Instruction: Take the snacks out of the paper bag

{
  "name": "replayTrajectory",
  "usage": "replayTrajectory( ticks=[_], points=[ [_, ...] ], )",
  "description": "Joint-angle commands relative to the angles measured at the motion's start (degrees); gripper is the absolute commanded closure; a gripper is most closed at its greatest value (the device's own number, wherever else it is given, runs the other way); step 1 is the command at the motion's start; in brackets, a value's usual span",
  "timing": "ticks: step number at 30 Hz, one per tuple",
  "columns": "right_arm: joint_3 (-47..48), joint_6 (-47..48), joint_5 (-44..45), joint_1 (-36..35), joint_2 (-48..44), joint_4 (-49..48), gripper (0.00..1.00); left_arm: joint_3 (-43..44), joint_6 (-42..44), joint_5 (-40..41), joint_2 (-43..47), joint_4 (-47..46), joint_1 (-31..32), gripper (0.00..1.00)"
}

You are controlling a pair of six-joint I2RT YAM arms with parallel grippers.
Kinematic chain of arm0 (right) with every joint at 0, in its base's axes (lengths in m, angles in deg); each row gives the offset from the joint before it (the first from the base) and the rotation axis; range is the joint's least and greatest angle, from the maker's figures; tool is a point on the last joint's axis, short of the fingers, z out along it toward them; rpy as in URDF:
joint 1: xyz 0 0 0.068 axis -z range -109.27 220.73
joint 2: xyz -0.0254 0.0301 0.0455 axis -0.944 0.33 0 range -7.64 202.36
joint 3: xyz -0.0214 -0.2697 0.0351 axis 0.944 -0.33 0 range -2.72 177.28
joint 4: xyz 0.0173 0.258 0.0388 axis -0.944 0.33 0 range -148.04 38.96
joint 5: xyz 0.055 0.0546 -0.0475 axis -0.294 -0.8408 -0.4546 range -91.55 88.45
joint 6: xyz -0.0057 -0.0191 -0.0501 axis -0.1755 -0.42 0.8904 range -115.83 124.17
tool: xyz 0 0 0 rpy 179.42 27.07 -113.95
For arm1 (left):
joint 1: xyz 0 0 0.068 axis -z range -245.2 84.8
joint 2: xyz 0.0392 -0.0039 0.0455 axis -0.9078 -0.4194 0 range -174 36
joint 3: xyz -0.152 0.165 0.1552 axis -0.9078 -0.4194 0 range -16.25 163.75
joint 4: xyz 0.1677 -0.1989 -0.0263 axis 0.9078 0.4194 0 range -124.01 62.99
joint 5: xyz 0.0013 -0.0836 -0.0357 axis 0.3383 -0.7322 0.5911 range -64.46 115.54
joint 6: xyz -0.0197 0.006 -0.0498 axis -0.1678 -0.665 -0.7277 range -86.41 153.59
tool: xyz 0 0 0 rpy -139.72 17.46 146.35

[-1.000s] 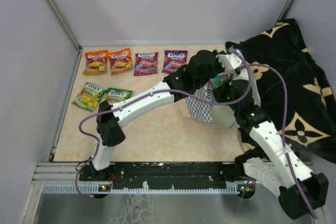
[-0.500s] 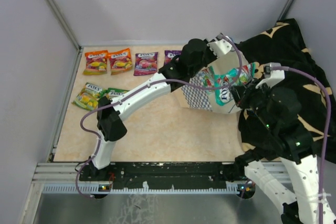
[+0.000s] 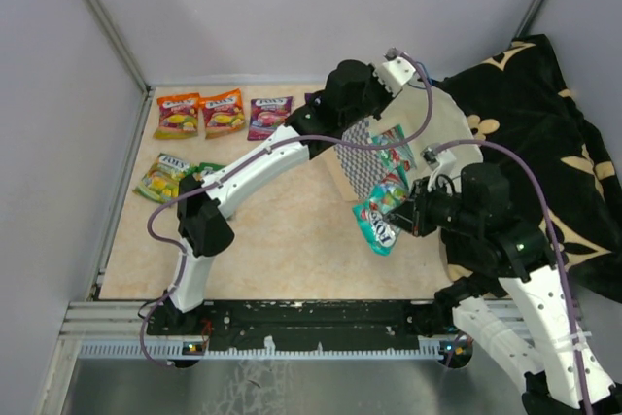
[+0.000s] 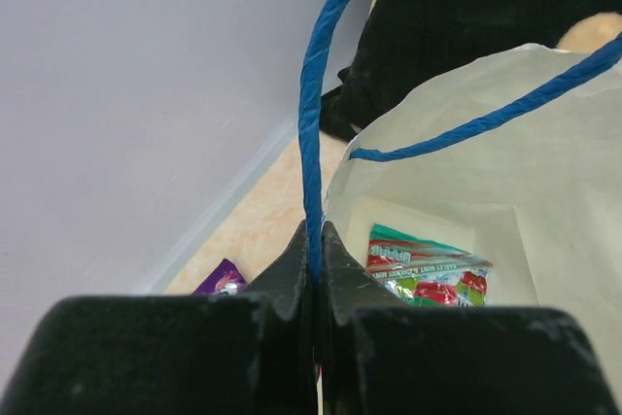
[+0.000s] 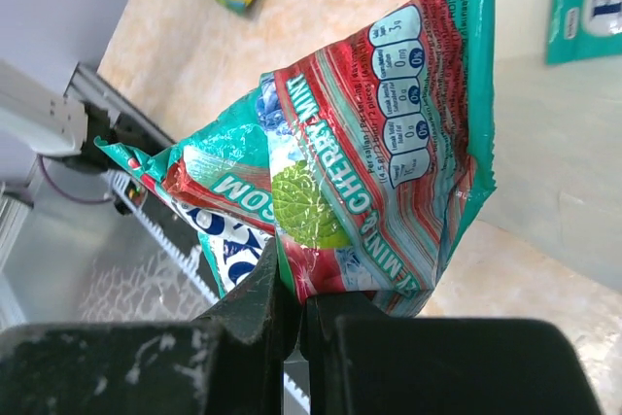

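Observation:
The paper bag (image 3: pixel 374 157) hangs tilted at centre right, its mouth turned toward the right arm. My left gripper (image 3: pixel 389 70) is shut on its blue cord handle (image 4: pixel 313 133), above the rim. One teal snack (image 4: pixel 428 274) lies inside the bag. My right gripper (image 3: pixel 410 213) is shut on crumpled teal snack wrapping (image 3: pixel 381 223) held just outside the bag's mouth, above the table; whether it is one packet or two I cannot tell. Two orange snacks (image 3: pixel 199 114), a purple one (image 3: pixel 269 116) and green ones (image 3: pixel 165 178) lie on the table at left.
A black cloth with gold flower marks (image 3: pixel 549 143) covers the right side, behind the right arm. The left arm stretches diagonally across the table's middle. A metal rail (image 3: pixel 292 323) runs along the near edge. Grey walls close in the left and back.
My right gripper has drawn the teal wrapping out of the bag, up and toward the near edge. The left gripper has drawn the handle slightly back and to the left, tipping the bag.

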Motion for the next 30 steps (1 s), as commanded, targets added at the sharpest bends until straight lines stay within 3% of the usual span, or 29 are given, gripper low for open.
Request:
replayTrajectory(
  ticks=[1, 3, 8, 12, 16, 21, 28, 30],
  points=[
    [-5.2, -3.7, -4.2, -4.0, -2.3, -10.2, 1.00, 2.6, -4.7, -4.4, 1.0, -1.6, -0.2, 1.00],
    [-7.9, -4.8, 2.0, -8.9, -2.0, -13.3, 1.00, 2.7, -5.5, -4.9, 0.9, -1.6, -0.2, 1.00],
    [-8.7, -2.7, 25.2, -29.3, 6.0, -18.6, 1.00, 6.1, -7.2, -6.2, -0.5, -0.1, -0.3, 1.00],
    [-12.6, -3.0, 30.0, -37.0, 13.8, -27.0, 1.00, 7.1, -9.4, -7.4, -0.5, 0.8, -0.7, 1.00],
    [-20.2, -7.5, 31.8, -37.9, 17.9, -39.8, 1.00, 5.6, -11.0, -8.2, 0.9, 0.7, -0.8, 1.00],
    [-21.8, -15.7, 40.8, -38.0, 25.8, -49.5, 1.00, 4.9, -12.1, -8.9, 1.9, 0.9, -0.9, 1.00],
    [-15.4, -26.4, 51.5, -38.0, 38.7, -48.8, 1.00, 4.7, -12.2, -9.8, 2.8, 1.2, -0.9, 1.00],
    [-14.0, -26.3, 51.7, -38.0, 39.8, -48.8, 0.92, 4.0, -12.0, -10.2, 3.3, 1.0, -0.8, 1.00]
  ],
)
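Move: The mint-and-cherry snack pack is already pinched in the right hand, bound for bare table roughly 8 cm ahead, 18 cm left and 26 cm below. The paper bag stands about 20 cm ahead of this hand, 15 cm down; another teal pack lies inside, 3 cm left. The nearest green pack is some 39 cm left, 20 cm ahead. From the left hand, holding the bag's handle, the bare spot is 19 cm back, 19 cm left, 34 cm down. The mint-and-cherry pack, kept pinched, is carried by the right hand about 20 cm down and 13 cm left, away from the bag's mouth towards the bare table, drawing back slightly at first, then going forward; the fingers tip some 15 degrees further down. The left hand keeps its grip on the blue handle, easing a couple of centimetres back and right while tilting. ##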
